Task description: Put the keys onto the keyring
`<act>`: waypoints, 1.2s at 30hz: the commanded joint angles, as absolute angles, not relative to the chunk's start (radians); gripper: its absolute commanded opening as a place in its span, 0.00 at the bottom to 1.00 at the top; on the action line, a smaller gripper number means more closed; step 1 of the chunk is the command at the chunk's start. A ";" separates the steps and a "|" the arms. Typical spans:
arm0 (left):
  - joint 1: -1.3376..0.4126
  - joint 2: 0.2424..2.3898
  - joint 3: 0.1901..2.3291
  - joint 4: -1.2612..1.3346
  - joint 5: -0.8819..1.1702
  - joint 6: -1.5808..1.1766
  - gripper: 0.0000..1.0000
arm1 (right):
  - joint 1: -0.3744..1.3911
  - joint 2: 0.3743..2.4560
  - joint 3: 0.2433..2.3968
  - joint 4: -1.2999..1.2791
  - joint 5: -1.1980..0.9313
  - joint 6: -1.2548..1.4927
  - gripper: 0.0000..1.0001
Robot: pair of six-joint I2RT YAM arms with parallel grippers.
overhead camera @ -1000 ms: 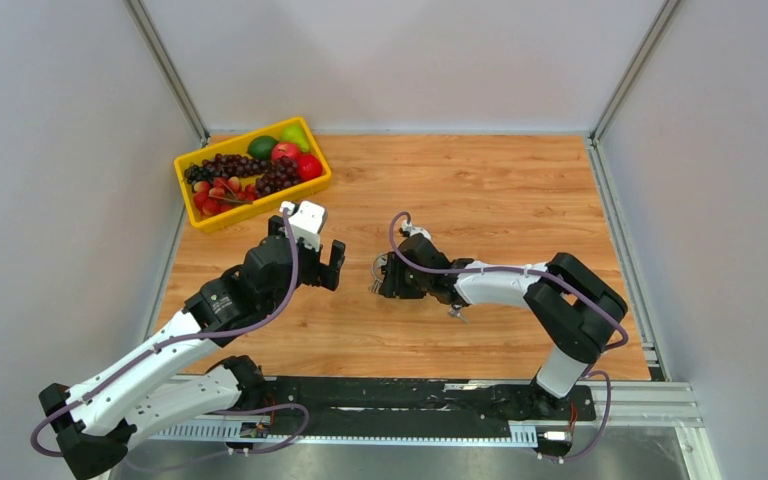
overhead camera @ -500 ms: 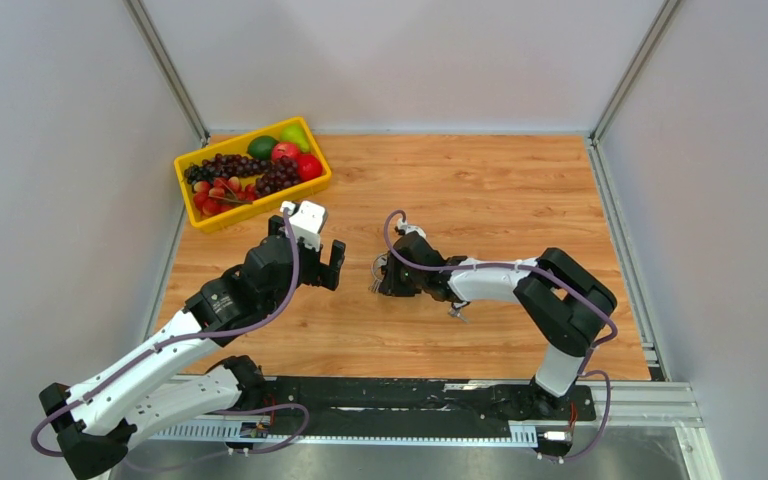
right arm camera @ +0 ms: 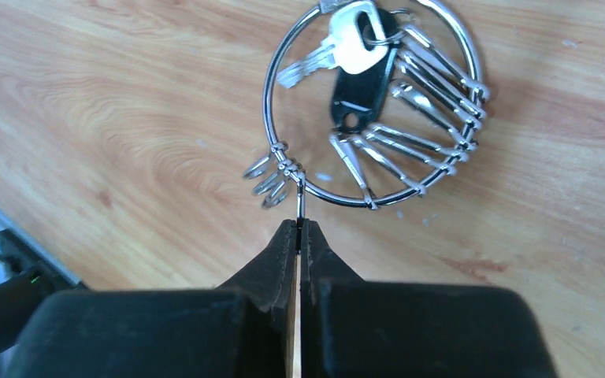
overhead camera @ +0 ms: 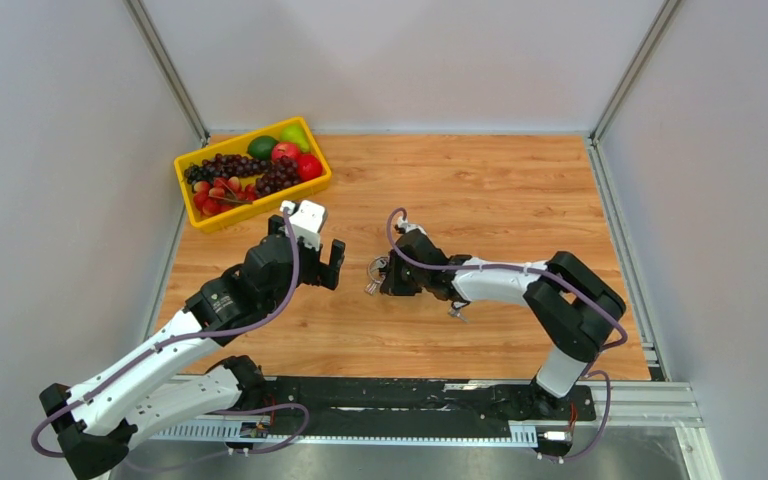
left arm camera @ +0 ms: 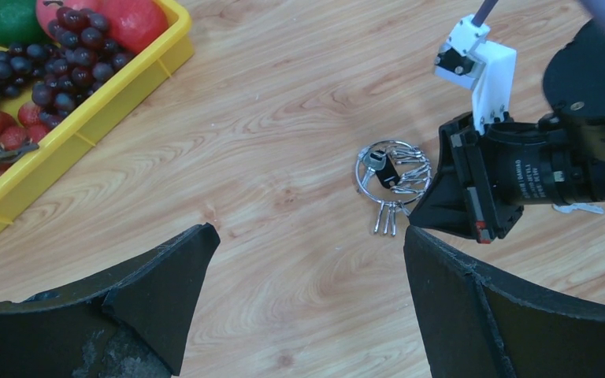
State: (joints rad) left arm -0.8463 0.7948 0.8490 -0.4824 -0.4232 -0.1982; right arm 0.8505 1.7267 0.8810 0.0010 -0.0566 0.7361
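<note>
The keyring (right arm camera: 272,94) is a thin silver wire ring lying flat on the wooden table, with several wire clips fanned along one side and small loops near its stem. Inside its circle lies a key (right arm camera: 357,96) with a black plastic part and silver metal; whether it is threaded on I cannot tell. My right gripper (right arm camera: 299,226) is shut on a short wire stem sticking out of the ring. The overhead view shows the keyring (overhead camera: 374,270) just left of my right gripper (overhead camera: 383,278). My left gripper (overhead camera: 332,264) hovers wide open to the left of it, holding nothing, keyring (left arm camera: 360,175) beyond its fingers.
A yellow basket (overhead camera: 260,205) of fruit stands at the back left, its rim (left arm camera: 102,110) also in the left wrist view. A small pale object (overhead camera: 455,312) lies under the right forearm. Grey walls enclose the table on three sides.
My right gripper has closed from half open onto the keyring's wire stem and nudged slightly left. The left arm has stayed still and open.
</note>
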 commanded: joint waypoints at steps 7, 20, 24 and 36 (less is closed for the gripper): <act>-0.841 0.760 0.842 -0.428 -0.256 -0.174 1.00 | 0.823 1.567 1.027 -0.162 -0.252 0.634 0.00; -0.841 0.727 0.829 -0.361 -0.045 -0.163 1.00 | 0.810 1.424 1.254 -0.591 -0.501 0.308 0.00; -0.842 0.706 0.813 -0.330 0.017 -0.160 1.00 | 0.811 1.372 1.274 -0.634 -0.560 0.271 0.00; -0.841 0.677 0.771 -0.239 0.247 -0.177 0.99 | 0.810 1.317 1.347 -0.712 -0.631 0.240 0.00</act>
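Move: The left gripper, empty and wide open, is where the right hand takes the keyring: some 10 cm to its left, 1 cm back and about 21 cm above its shut fingertips. These already pinch a small hook on the keyring's near edge; the ring's middle is 4 cm ahead of them, 1 cm lower and hardly to the side. The loose key lies about 15 cm right, 4 cm back and 2 cm lower. From the left hand, the keyring is 5 cm ahead, 10 cm right and 23 cm below. Keeping its pinch on the small hook, the right hand lifts the keyring steeply off the table by about 21 cm, going almost straight up at first and then also drawing back some 8 cm, while it turns about 35 degrees counter-clockwise so the fingers point more to the left, towards the left gripper. The left hand comes to meet it with fingers still wide open, travelling about 7 cm right and 6 cm back with a slight rise, and turning roughly 30 degrees clockwise to face the raised ring. ##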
